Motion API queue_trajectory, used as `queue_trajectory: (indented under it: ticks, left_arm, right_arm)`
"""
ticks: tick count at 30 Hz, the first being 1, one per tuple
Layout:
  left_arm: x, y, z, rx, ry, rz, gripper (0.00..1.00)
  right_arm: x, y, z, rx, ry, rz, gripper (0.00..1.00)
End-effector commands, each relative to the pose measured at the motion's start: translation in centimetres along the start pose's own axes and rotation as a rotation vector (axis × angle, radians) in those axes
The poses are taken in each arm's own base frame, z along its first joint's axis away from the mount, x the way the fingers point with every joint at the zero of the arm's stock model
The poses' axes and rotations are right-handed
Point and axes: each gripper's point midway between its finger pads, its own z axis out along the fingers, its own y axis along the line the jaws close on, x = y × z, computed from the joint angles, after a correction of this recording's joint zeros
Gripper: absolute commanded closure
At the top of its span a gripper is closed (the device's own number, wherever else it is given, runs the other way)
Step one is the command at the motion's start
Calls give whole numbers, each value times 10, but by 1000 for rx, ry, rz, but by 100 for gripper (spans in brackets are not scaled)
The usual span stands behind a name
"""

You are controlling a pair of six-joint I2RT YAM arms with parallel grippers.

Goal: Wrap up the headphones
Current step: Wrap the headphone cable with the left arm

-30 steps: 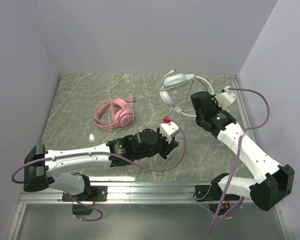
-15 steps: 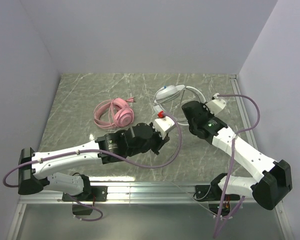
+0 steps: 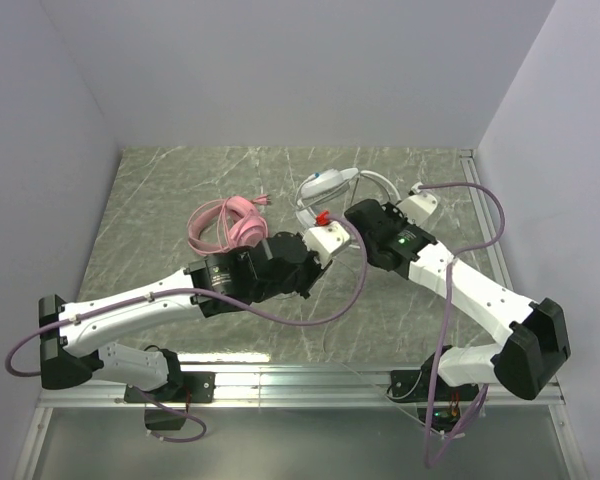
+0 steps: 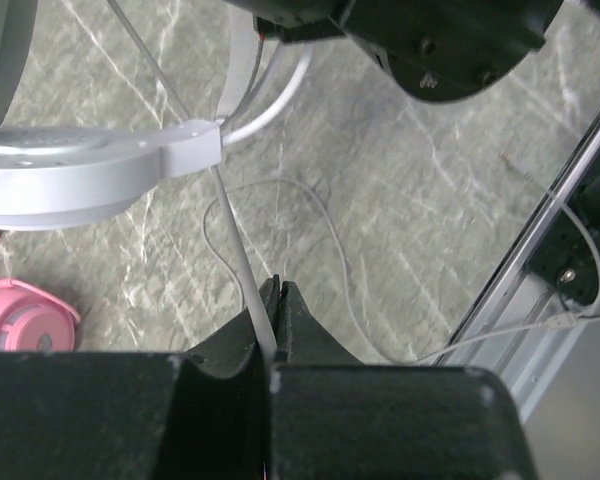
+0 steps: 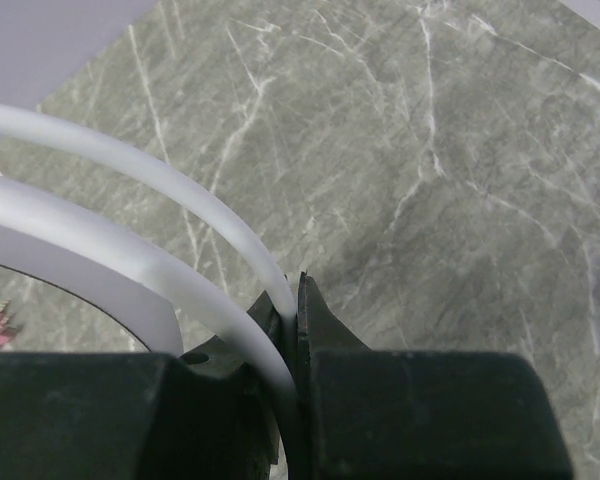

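The white headphones (image 3: pixel 328 188) hang above the marble table, just right of the pink headphones (image 3: pixel 228 226), which lie flat. My right gripper (image 5: pixel 296 293) is shut on the white headset's thin headband hoop (image 5: pixel 180 205). My left gripper (image 4: pixel 278 288) is shut on the headset's thin white cable (image 4: pixel 232 245). That cable runs up to the white earcup arm (image 4: pixel 90 172), and a loose loop of it (image 4: pixel 320 215) trails over the table. The two wrists stand close together beside the headset. A pink earcup (image 4: pixel 20 322) shows at the left edge of the left wrist view.
An aluminium rail (image 3: pixel 477 205) runs along the table's right edge and another along the front (image 3: pixel 310 380). White walls close the back and both sides. Purple arm hoses (image 3: pixel 355 290) loop beside both wrists. The right arm's black body (image 4: pixel 450 40) hangs just beyond my left fingers.
The right arm has swung left, and the left arm slightly toward the back. The white headphones have travelled with the right gripper toward the pink pair. The left gripper stays pinched on the cable.
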Motion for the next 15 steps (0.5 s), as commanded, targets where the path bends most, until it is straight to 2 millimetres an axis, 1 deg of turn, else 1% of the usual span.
queue_trajectory:
  ticks: [1, 2, 3, 4, 5, 6, 7, 8, 9, 10, 11, 12, 13, 14, 15]
  left_arm:
    - [-73, -22, -33, 135, -217, -50, 98]
    - [-67, -25, -31, 152, -203, -60, 98]
    - [-52, -30, -25, 174, -167, -84, 98]
    - [-44, -33, -22, 189, -152, -101, 98]
    - [-36, -39, -19, 220, -129, -121, 99]
    - [-19, -44, -13, 234, -87, -153, 99]
    - [-10, -47, -11, 246, -67, -171, 99]
    - [-7, -51, -9, 265, -69, -191, 99]
    - [10, -58, -6, 293, -33, -221, 99]
    - [15, -65, -4, 323, -29, -239, 98]
    - [11, -71, -3, 360, -60, -257, 99]
    - [25, -83, -3, 419, -28, -280, 99]
    - [28, -88, -1, 438, -21, -293, 99]
    - [29, -94, -1, 463, -27, -299, 100]
    - [33, -100, -1, 483, -16, -305, 100]
  right_arm:
    - [-24, -34, 15, 155, -143, -98, 100]
    - [-25, -32, 15, 142, -137, -92, 100]
    - [-31, -26, 15, 121, -144, -57, 100]
    - [-35, -25, 14, 109, -145, -68, 100]
    - [-42, -23, 11, 88, -147, -42, 100]
    - [-49, -21, 11, 81, -153, -23, 100]
    - [-59, -17, 9, 72, -160, -10, 100]
    - [-65, -15, 9, 69, -163, 0, 100]
    - [-78, -9, 7, 61, -171, 28, 100]
    - [-85, -7, 6, 58, -176, 26, 100]
    - [-90, -4, 6, 62, -182, 23, 100]
    - [-97, -2, 5, 65, -190, 25, 100]
    - [-111, 4, 2, 60, -205, 40, 100]
    - [-114, 7, 3, 64, -211, 34, 100]
    - [-120, 10, 2, 67, -222, 36, 100]
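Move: The left hand, pinching the white cable, has the white headphones' near earcup some 10 cm ahead of it, about 1 cm to its left and roughly 6 cm lower. The pink headphones lie on the table about 12 cm ahead, 20 cm to its left and 26 cm below. The right hand, gripping the white headband, has that near earcup roughly 15 cm to its left, 3 cm back and 3 cm lower. Down and back towards its base, gathering speed, the left hand draws the pinched cable about 9 cm away from the white headphones' near earcup, its fingers tipping down some 20 degrees. The right hand keeps its grip on the headband and, after barely moving at first, lifts about 5 cm while easing some 3 cm to its right, rolling slightly. ##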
